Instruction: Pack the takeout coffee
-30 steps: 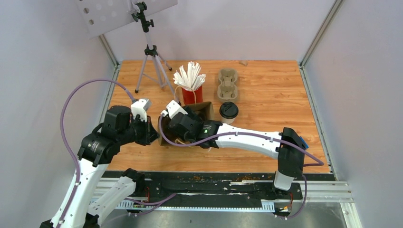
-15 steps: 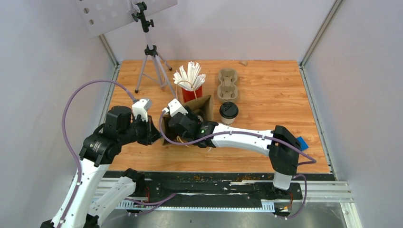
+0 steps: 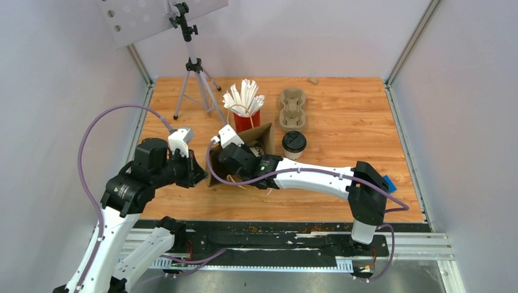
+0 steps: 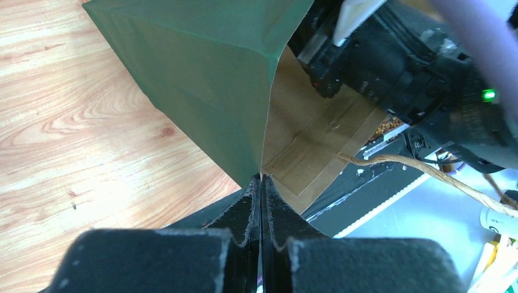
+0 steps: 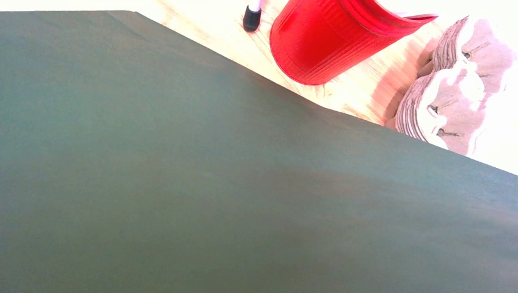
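Note:
One takeout coffee cup, white with a black lid, stands on the table just right of the brown paper bag. A white shape shows in the bag's mouth; I cannot tell if it is a cup. My left gripper is shut on the bag's near edge; in the left wrist view its gripper pinches the bag at a fold. My right wrist reaches into the bag, its fingers hidden. The bag wall fills the right wrist view.
A red cup of white straws stands behind the bag, also seen as the red cup in the right wrist view. The beige pulp tray lies to its right. A tripod stands at the back left. The bag's twine handle hangs loose.
My right wrist has shifted a little toward the back inside the bag and its gripper has closed. The bag's mouth has tipped up slightly. The left grip has held.

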You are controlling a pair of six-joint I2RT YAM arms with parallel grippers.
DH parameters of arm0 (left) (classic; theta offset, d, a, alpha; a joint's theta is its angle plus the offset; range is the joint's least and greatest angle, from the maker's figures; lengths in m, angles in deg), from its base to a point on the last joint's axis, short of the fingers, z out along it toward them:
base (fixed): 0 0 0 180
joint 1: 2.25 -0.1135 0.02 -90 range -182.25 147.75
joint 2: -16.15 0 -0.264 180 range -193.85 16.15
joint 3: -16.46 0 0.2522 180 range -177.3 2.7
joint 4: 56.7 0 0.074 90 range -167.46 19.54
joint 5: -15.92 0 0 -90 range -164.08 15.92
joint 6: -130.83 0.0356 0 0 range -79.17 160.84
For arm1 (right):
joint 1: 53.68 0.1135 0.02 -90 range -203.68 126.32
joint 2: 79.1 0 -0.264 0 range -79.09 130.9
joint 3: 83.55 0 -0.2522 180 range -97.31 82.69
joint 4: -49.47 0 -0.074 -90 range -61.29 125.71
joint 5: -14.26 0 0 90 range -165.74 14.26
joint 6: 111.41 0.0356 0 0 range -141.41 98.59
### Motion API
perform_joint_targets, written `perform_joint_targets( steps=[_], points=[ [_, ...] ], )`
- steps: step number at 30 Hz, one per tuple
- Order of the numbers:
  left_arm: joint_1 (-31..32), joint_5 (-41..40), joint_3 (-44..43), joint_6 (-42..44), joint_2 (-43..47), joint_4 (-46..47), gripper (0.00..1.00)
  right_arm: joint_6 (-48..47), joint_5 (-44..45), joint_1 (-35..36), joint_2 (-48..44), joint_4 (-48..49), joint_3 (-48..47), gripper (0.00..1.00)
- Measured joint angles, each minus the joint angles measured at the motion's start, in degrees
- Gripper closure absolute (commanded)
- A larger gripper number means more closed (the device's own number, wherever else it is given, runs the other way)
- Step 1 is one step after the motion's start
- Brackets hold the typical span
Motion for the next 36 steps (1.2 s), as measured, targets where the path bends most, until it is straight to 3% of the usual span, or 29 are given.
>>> perform_joint_targets(
  steps=[13,19,28,29,32,36],
  points=[
    [0.0,-0.6,0.8,0.1,0.6,-0.5,1.0,-3.6,-5.6,-0.3,-10.4,7.6,10.7,1.0],
    [0.0,-0.9,0.9,0.1,0.6,-0.5,1.0,-4.7,-9.6,-0.3,-13.0,9.7,10.9,1.0],
    [0.0,-1.3,0.8,-0.1,0.0,-0.5,1.0,-4.9,-14.6,-0.5,-16.1,5.2,4.7,1.0],
    [0.0,-1.4,0.8,-0.1,-0.2,-0.5,1.0,-4.8,-15.8,-0.7,-16.7,4.3,4.2,0.99],
    [0.0,-1.7,0.8,-0.2,-0.8,-0.5,1.0,-4.9,-18.2,-1.3,-17.5,2.5,2.8,0.81],
    [0.0,-2.1,0.8,-0.4,-0.9,-0.5,1.0,-5.1,-18.8,-1.6,-17.6,2.5,4.1,0.72]
  ],
)
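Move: Ahead of the right hand, low in the bag, the white coffee cup lies about 4 cm forward, 5 cm to the right and some 5 cm lower. The other cup, black-lidded and on the table, stands about 19 cm right of the hand, 9 cm ahead and 10 cm lower; the red straw cup is roughly 19 cm ahead and 3 cm right. From the left hand, the cup in the bag is about 15 cm ahead, 14 cm right and 13 cm down. Backing out from under the bag's far wall with its fingers still shut, the right hand first eases back and slightly right, then rises quickly, about 10 cm in all with some 4 cm back. It rolls left side up and turns counter-clockwise, each roughly 15 degrees, and at the top begins to open and dips slightly. The left fingers keep their pinch on the bag's corner, sinking about a centimetre. ##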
